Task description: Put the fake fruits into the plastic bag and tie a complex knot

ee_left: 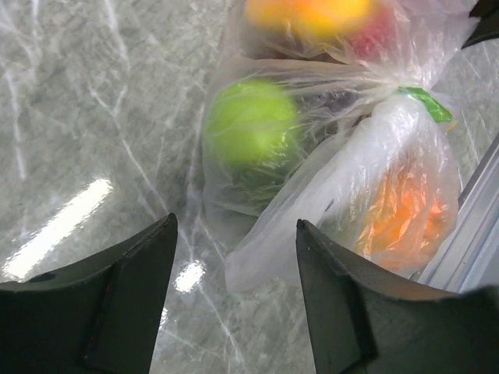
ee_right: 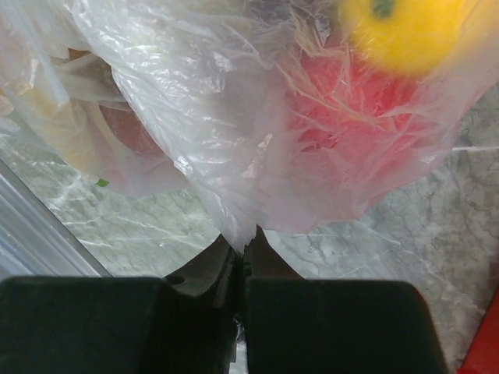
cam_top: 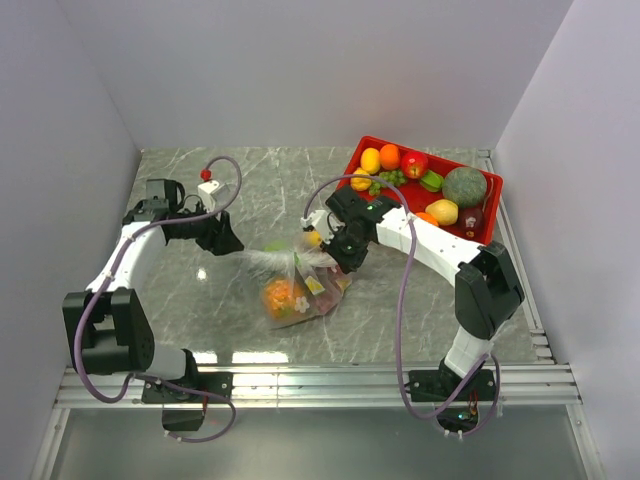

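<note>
The plastic bag (cam_top: 298, 288) lies mid-table with fake fruits inside: an orange one (cam_top: 277, 296), a green one (ee_left: 253, 125), a red one (ee_right: 351, 101) and a yellow one (ee_right: 405, 31). My right gripper (ee_right: 245, 243) is shut on a bunched point of the bag's film at the bag's right side (cam_top: 338, 258). My left gripper (ee_left: 234, 226) stands open at the bag's left (cam_top: 232, 243). A whitish tail of film (ee_left: 261, 261) reaches in between its fingers, touching neither. No tied knot shows.
A red tray (cam_top: 492, 205) at the back right holds several more fruits, among them an orange (cam_top: 389, 156) and a round green one (cam_top: 464, 186). A metal rail (cam_top: 320, 380) runs along the table's near edge. Grey walls close in on both sides.
</note>
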`<state>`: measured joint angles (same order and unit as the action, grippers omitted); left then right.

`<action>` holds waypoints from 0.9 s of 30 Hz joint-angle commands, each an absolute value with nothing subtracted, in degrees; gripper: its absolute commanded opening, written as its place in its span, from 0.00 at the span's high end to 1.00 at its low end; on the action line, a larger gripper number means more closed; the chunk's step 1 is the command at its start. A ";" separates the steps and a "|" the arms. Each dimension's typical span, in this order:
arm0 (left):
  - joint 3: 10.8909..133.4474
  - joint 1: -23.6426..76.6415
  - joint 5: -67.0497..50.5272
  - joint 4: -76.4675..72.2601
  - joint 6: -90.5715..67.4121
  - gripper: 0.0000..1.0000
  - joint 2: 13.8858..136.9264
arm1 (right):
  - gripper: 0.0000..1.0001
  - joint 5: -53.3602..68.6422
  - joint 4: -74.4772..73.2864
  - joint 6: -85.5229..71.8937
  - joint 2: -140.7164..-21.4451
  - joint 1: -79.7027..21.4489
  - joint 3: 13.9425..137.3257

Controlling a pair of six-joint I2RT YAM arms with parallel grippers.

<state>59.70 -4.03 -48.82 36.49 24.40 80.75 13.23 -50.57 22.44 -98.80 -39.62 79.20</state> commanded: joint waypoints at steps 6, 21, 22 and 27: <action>56.60 -2.81 -50.80 35.24 28.82 0.34 82.44 | 1.00 12.04 -47.47 20.83 -95.89 -39.81 79.19; 55.37 -2.99 -50.89 35.77 30.76 0.95 84.02 | 1.00 6.51 -43.77 18.54 -92.64 -39.81 76.20; 55.28 -3.25 -50.11 35.68 29.89 1.00 83.85 | 1.00 5.89 -43.68 18.46 -92.29 -39.64 76.11; 56.33 -6.66 -40.71 32.88 24.44 1.00 80.16 | 1.00 4.13 -44.29 18.37 -89.75 -38.41 74.27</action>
<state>54.65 -3.68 -48.31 34.96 26.85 83.68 7.99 -43.97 18.85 -94.56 -39.59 75.18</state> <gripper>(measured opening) 0.012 0.028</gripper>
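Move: The loose left end of the plastic bag lies just under the left hand's open fingers, roughly 4 cm lower, 1 cm back and 2 cm to the right. The bagged green fruit is about 8 cm right and 9 cm below, level fore and aft; the bagged orange fruit is some 10 cm right, 12 cm back, also 9 cm down. From the right hand, already gripping the bag's other end, that loose end is about 23 cm left, 3 cm ahead, near level; the yellow fruit is 7 cm left, 6 cm ahead, 4 cm lower. The left hand sinks about 4 cm onto the loose left end of the bag, easing back 1.5 cm or so and a little right, and once down shuts its part-open fingers fully to pinch the plastic. Meanwhile the right hand keeps its closed grip on the other bag end and drifts forward about 1.5 cm with a slight rise, its fingertips swinging forward by some 5 to 10 degrees. ##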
